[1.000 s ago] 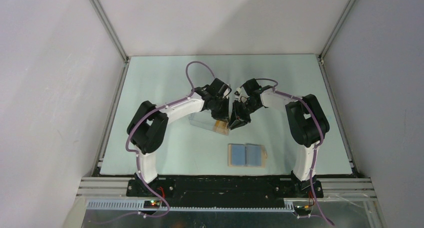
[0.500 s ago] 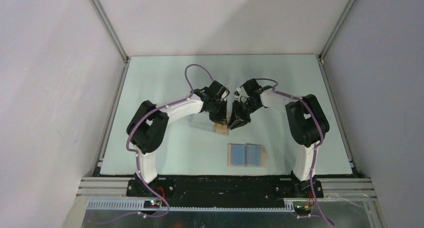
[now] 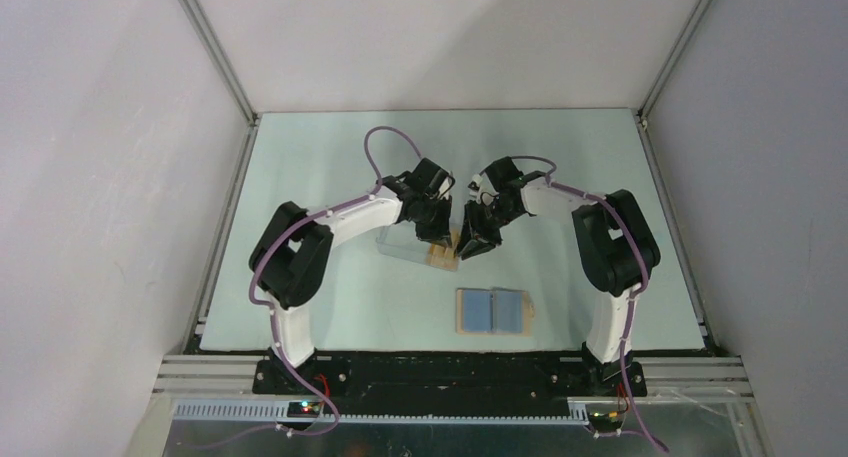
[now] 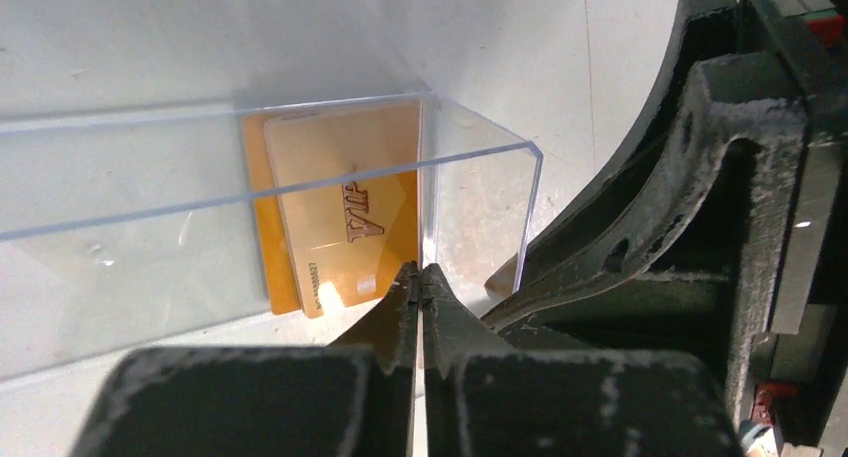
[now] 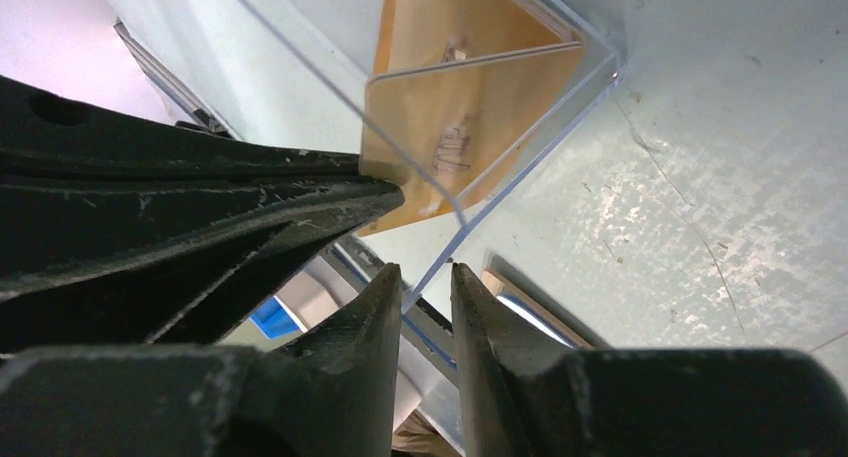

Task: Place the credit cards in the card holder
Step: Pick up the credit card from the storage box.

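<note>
Two orange-yellow credit cards [image 4: 340,212] lie overlapped inside the right end of a clear plastic box [image 4: 150,227]; they also show as credit cards [image 5: 470,107] [image 3: 440,254]. My left gripper [image 4: 421,273] [image 3: 441,239] is shut, its tips meeting at the box's near wall beside the cards, and I see nothing held between them. My right gripper [image 5: 427,272] [image 3: 468,247] stands narrowly open, and the rim of the box's wall runs between its fingers. The card holder [image 3: 492,311], tan with blue lining, lies open and flat nearer the arm bases, apart from both grippers.
The clear box [image 3: 405,242] lies mid-table between the two wrists, which nearly touch each other. The other arm's dark finger fills the right of the left wrist view. Metal frame rails [image 3: 225,227] border the table's sides.
My left gripper's jaws have closed fully and its wrist has drawn slightly back and left. The right gripper has hardly moved. Box, cards and card holder lie where they were.
</note>
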Controlling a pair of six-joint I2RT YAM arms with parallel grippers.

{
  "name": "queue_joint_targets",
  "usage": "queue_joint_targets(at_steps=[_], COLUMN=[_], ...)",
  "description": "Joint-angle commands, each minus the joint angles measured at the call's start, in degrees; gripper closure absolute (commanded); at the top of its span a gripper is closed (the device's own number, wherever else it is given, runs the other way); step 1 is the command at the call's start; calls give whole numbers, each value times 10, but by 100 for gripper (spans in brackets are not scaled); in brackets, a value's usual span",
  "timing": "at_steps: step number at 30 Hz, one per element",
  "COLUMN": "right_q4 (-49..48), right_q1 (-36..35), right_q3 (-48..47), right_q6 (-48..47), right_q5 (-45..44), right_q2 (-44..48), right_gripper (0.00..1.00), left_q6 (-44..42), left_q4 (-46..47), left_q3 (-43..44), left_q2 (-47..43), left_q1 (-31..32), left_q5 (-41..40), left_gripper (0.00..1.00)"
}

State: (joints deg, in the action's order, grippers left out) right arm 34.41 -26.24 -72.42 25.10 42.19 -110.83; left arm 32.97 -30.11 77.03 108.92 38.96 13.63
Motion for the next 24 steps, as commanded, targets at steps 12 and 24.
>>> queue_joint_targets(at_steps=[12,24], right_q4=[-67,-327], right_q1=[30,32], right_q3=[15,100], right_q6=[21,180], right_q5=[-1,145], right_q2=[176,225], right_gripper=[41,41], left_q6=[43,173], left_q4=[112,425], left_q3=[-134,-311], left_q2=[-266,-386], left_q1=[-97,-152], left_q5=[93,283], left_gripper=[100,100])
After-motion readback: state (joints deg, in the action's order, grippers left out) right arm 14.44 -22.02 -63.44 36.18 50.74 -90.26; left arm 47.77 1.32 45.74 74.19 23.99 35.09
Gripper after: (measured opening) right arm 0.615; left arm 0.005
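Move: My left hand already pinches the upright credit card inside the storage box. The card holder lies about 14 cm back and 9 cm right of that hand. The box's middle is some 6 cm to its left, level with it, and the remaining cards about 2 cm back and 1 cm left, low in the box. From my right hand, at the box's near right corner, the held card is about 2 cm ahead and 3 cm left. Keeping my left fingers shut on the card, I lift it out of the storage box by about 13 cm, drawing some 6 cm to my left, and swing those fingers up to point more to the right. My right hand rises clear of the box corner nearly as far, opens wide and tilts its fingers up towards the left hand and its card. ##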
